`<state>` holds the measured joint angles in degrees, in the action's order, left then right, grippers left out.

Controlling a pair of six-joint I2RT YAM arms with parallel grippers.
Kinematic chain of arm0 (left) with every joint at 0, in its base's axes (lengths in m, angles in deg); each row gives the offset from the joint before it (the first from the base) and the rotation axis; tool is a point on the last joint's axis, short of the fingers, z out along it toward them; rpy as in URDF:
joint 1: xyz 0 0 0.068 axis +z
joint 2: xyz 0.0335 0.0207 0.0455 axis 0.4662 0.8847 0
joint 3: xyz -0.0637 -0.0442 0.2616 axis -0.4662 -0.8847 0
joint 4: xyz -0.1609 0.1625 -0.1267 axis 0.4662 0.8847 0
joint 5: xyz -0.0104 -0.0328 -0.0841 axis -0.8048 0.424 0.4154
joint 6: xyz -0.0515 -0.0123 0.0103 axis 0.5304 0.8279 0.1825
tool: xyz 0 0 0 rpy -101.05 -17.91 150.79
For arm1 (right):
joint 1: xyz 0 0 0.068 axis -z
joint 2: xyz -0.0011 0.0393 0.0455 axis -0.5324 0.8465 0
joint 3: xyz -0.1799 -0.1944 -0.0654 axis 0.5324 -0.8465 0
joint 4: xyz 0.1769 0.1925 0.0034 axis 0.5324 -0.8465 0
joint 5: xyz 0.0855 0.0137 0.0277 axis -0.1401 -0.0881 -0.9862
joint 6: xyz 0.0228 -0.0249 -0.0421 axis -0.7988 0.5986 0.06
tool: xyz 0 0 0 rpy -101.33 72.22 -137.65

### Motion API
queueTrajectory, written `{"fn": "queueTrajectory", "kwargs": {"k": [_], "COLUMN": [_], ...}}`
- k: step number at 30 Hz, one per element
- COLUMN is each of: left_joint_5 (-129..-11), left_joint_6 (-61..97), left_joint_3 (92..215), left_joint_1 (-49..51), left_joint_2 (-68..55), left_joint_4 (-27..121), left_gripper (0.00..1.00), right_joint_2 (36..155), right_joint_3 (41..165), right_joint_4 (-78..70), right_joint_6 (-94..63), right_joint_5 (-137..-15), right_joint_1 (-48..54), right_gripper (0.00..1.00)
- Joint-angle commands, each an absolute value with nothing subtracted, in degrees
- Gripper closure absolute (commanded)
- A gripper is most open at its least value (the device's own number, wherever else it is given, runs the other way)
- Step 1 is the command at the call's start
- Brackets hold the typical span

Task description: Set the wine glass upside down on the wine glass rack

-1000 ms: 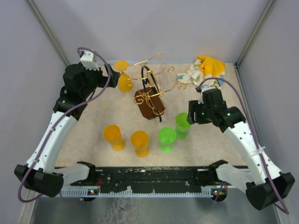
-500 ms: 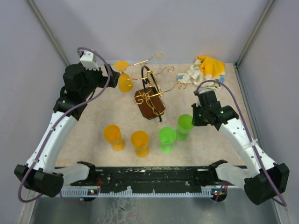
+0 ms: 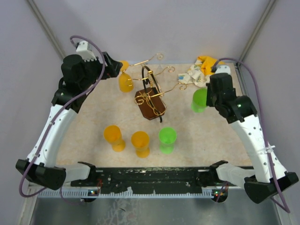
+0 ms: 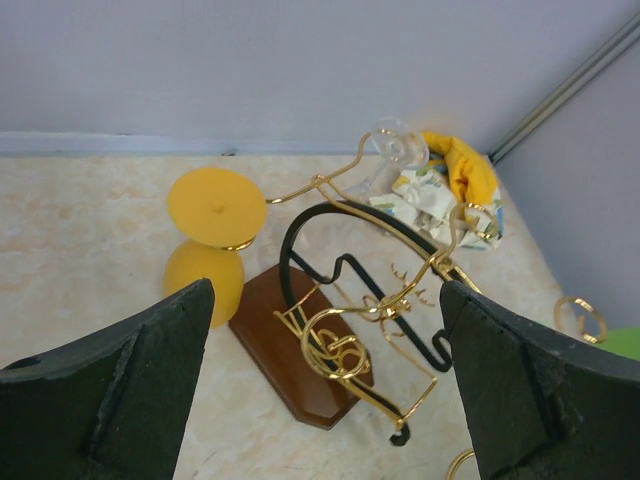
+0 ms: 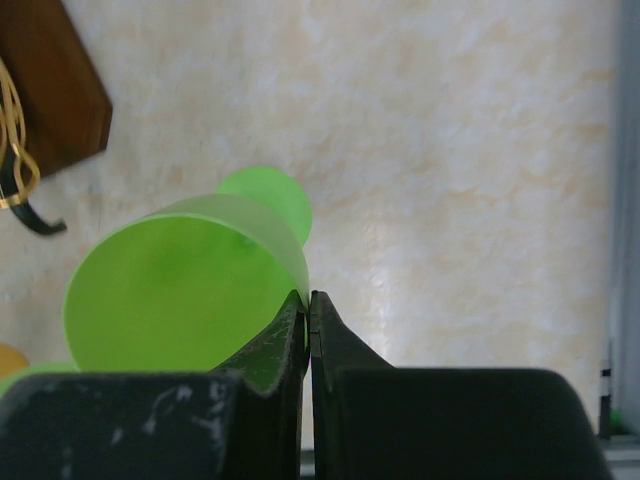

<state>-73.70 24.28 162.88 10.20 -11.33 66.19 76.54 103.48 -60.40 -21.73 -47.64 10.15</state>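
Note:
The gold wire wine glass rack [image 3: 150, 96] stands on its dark brown base at the table's middle back, also in the left wrist view [image 4: 340, 330]. An orange wine glass [image 3: 124, 80] hangs upside down on its left arm, also in the left wrist view [image 4: 210, 245]. My right gripper [image 3: 207, 98] is shut on the rim of a green wine glass [image 3: 199, 100] and holds it lifted right of the rack; the right wrist view shows the glass [image 5: 185, 290] pinched between the fingers [image 5: 309, 315]. My left gripper [image 4: 325, 390] is open and empty above the rack's left side.
Two orange glasses [image 3: 114, 137] [image 3: 140, 143] and a green glass [image 3: 167, 139] stand in a row at the front. A yellow and patterned cloth [image 3: 204, 70] lies at the back right. A clear glass [image 4: 385, 150] hangs at the rack's far arm.
My right gripper has lifted the green glass off the table and carried it back and to the right. My left arm has drawn back slightly from the hung orange glass.

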Motion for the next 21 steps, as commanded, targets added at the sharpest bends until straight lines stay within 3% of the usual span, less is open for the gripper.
{"fn": "queueTrajectory", "kwargs": {"k": [1,10,21], "left_joint_5": [-75.9,-73.34,-60.06], "left_joint_6": [34.81,50.81,81.92], "left_joint_3": [168.98,173.29,160.5], "left_joint_1": [10.47,11.73,17.97], "left_joint_2": [-8.85,-9.15,-12.3], "left_joint_4": [70.48,68.74,52.58], "left_gripper": [0.0,0.0,0.04], "right_joint_2": [77.6,79.92,81.54], "right_joint_3": [113.26,116.48,100.02], "right_joint_4": [-54.9,-22.73,21.41], "right_joint_6": [-15.71,4.84,15.1], "right_joint_5": [-35.39,-25.92,-41.14], "right_joint_1": [9.84,4.83,-11.51], "right_gripper": [1.0,1.0,1.0]}}
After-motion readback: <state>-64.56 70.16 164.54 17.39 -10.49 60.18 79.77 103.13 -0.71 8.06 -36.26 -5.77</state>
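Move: On the rack's right side, the front free hook, the likely place for the green glass already held by its rim and off the table, is about 7 cm ahead of the right hand, 11 cm left and 2 cm above it. The rear free hook stands some 11 cm beyond it and 6 cm farther left; the hanging clear glass is roughly 27 cm ahead and 22 cm left of the right hand. From the empty left hand, the front hook lies around 29 cm right, 4 cm back and 11 cm lower. Swinging the green glass up, the right hand climbs about 20 cm while going 8 cm forward, drifts slightly right at first, then sweeps left to the rack's right side. It pitches up some 50 degrees, its shut fingers still pinching the rim. The empty left hand rises about 5 cm and rolls its left side down some 45 degrees, staying open. ##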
